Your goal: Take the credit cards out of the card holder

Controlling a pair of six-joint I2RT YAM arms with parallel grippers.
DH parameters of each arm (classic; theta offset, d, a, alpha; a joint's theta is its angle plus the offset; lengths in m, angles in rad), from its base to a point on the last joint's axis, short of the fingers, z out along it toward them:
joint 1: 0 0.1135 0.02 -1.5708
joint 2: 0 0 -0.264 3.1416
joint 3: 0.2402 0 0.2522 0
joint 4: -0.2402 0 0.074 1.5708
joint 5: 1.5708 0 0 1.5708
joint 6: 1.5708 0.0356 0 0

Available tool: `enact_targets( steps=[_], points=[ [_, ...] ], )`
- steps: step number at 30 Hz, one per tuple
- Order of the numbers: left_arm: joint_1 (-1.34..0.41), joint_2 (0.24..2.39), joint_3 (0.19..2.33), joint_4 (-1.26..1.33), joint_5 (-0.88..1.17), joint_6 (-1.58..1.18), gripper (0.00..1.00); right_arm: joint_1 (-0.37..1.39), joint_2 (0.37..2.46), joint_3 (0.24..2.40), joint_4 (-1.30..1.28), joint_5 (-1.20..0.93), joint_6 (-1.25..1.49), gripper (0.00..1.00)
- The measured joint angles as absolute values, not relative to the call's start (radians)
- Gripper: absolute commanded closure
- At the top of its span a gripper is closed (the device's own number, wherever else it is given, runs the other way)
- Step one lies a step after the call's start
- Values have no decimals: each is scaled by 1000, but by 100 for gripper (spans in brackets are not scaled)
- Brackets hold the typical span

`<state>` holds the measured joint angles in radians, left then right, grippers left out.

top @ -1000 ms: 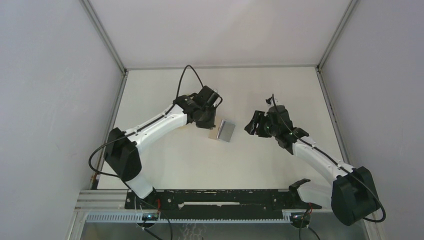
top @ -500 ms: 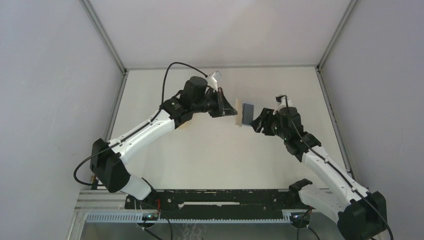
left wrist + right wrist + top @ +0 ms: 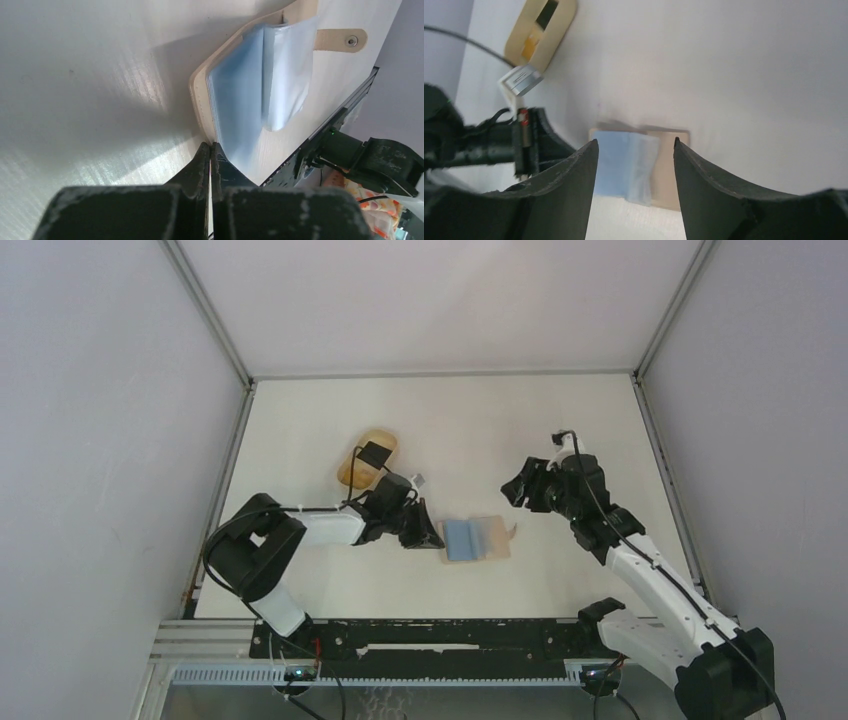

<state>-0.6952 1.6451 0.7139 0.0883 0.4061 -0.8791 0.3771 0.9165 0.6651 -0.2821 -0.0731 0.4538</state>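
The tan card holder (image 3: 497, 538) lies open and flat on the table in front of the arms, its snap tab (image 3: 345, 40) pointing right. Light blue credit cards (image 3: 458, 539) sit in its left half, with a paler see-through sleeve (image 3: 287, 70) folded over them. My left gripper (image 3: 432, 540) is low at the holder's left edge, jaws pressed together on the tan rim (image 3: 197, 95). My right gripper (image 3: 515, 490) hovers open above and behind the holder. In its wrist view the credit cards (image 3: 616, 162) and holder (image 3: 671, 170) show between the fingertips, with my right gripper (image 3: 635, 141) touching neither.
An oval tan tray (image 3: 348, 472) with a raised rim sits behind the left arm and has a black item (image 3: 374, 453) in it. The same tray (image 3: 519, 37) appears at the top left of the right wrist view. The black base rail (image 3: 440, 635) runs along the near edge.
The left arm has swung down and back, bringing the card holder from mid-air to the table, where it now lies open. The right gripper stayed open and hardly moved.
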Motion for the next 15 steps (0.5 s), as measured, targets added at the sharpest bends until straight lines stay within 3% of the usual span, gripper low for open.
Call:
enact_targets(
  steps=[8,15],
  points=[
    [-691,1649,709,118,405,-853,100,529,1024,705,-199,-344,417,36],
    [-665,1608,760,22,395,-817,100,613,1152,730,-176,-322,431,39]
  ],
)
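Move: The card holder lies open, its middle about 9 cm left of the right hand, 6 cm back and 14 cm below; its blue card sleeve is some 11 cm left, 6 cm back, and its strap 1 cm left, 4 cm back. The left hand still pinches the holder's left edge, the middle about 6 cm to its right and level fore-and-aft, 1 cm below. Right hand sweeps 11 cm left and 4 back over the card holder, fingers open; left keeps its edge pinch. ##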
